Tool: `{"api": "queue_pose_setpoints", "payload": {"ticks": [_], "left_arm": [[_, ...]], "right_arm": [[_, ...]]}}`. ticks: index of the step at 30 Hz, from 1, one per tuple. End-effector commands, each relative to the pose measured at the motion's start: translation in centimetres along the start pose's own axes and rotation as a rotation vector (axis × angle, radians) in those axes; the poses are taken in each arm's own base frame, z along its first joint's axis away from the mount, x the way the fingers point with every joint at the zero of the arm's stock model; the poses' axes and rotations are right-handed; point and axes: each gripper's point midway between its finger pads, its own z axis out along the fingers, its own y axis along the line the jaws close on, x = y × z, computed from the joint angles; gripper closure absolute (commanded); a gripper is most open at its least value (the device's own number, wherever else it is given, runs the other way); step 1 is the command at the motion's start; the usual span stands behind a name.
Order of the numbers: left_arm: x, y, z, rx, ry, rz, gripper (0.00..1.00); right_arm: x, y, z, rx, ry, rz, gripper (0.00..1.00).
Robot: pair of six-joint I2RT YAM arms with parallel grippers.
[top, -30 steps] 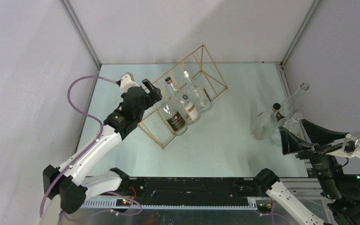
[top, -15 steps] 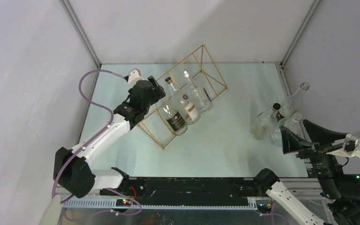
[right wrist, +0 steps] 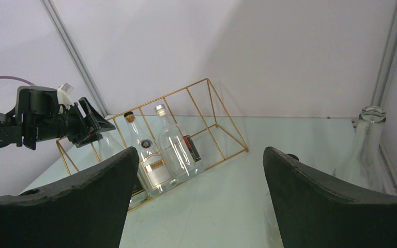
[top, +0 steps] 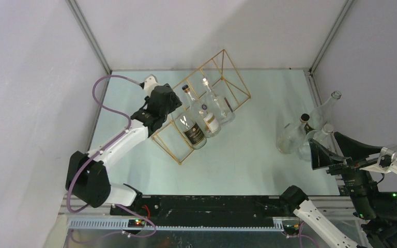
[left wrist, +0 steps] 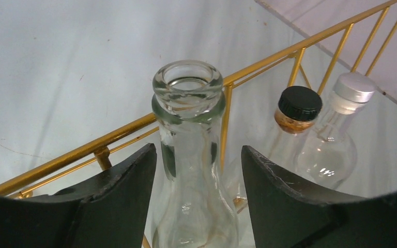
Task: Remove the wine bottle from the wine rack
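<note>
The gold wire wine rack (top: 237, 73) stands at the back middle of the table with three clear bottles lying in it. My left gripper (top: 172, 106) is open at the rack's left end. In the left wrist view its jaws stand either side of the neck of the uncapped clear bottle (left wrist: 188, 129), with gaps on both sides. That bottle's dark-labelled body (top: 192, 133) shows from above. Beside it lie a black-capped bottle (left wrist: 300, 103) and a silver-capped bottle (left wrist: 355, 88). My right gripper (top: 323, 140) is open and empty at the right.
Several empty glass bottles (top: 291, 137) stand in a cluster at the table's right edge, just ahead of my right gripper; one tall one (right wrist: 368, 150) is close to its right finger. Grey walls enclose the table on three sides.
My left arm has moved down and to the right toward the rack, bringing its open gripper over the leftmost bottle's neck. The right arm has barely moved.
</note>
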Motion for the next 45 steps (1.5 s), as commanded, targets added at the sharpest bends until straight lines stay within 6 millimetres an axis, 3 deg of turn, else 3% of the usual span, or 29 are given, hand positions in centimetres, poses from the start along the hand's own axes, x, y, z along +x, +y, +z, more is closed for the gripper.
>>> {"api": "queue_pose_setpoints", "payload": {"ticks": [1,7,11,15,19,20,29,35,45], "left_arm": [[-2.7,-1.3,0.5,0.011,-0.071,-0.047,0.33],[-2.5,-1.3,1.4,0.009,-0.084,-0.044,0.41],[-2.5,-1.2,1.6,0.005,-0.094,-0.038,0.54],[-2.4,-1.2,1.8,0.006,-0.094,-0.026,0.73],[-2.6,-1.2,1.6,0.011,-0.101,-0.019,0.98],[-2.5,-1.0,1.6,0.009,-0.102,-0.015,1.0],[-4.1,-0.6,-0.6,0.032,-0.164,-0.005,1.0],[-5.1,-1.8,-2.6,0.095,-0.212,0.035,1.0],[-5.0,-3.1,-6.1,0.121,-0.311,0.093,1.0]], "right_arm": [[-0.3,-0.3,0.0,0.016,-0.013,-0.007,0.07],[-0.4,-0.3,0.0,0.014,-0.019,-0.014,0.07],[-0.5,-0.3,-0.1,0.011,-0.024,-0.012,0.07],[-0.6,-0.3,-0.2,0.011,-0.027,-0.013,0.07],[-0.6,-0.3,-0.1,0.011,-0.026,-0.013,0.07],[-0.5,-0.3,-0.1,0.011,-0.024,-0.014,0.07],[-0.3,-0.4,-0.2,0.016,-0.014,-0.013,0.07],[0.0,-0.4,-0.1,0.02,-0.005,-0.012,0.07],[0.1,-0.3,0.1,0.017,0.005,-0.002,0.07]]}}
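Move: The left hand's open fingers straddle the black-labelled wine bottle's neck, which is roughly 1 cm ahead and 1 cm lower; this leaning bottle's middle is about 4 cm back, 4 cm right and 8 cm below. The black-capped bottle is some 9 cm right, level fore and aft, and the white-capped one about 17 cm right and 3 cm ahead, both roughly 8 cm lower. From the right hand, the black-labelled bottle is some 24 cm ahead, 32 cm left and 30 cm below. The left hand eases about 1.5 cm forward and just under 1 cm down along the black-labelled bottle's neck while its fingers close on it from either side, then holds still with the neck pinched just below the mouth. Keeping that grip, it draws the neck back and up away from the rack's upper rail, about 3.5 cm back, 3 cm up and 2 cm to the right, with the fingers tipping up by some 10 degrees. ##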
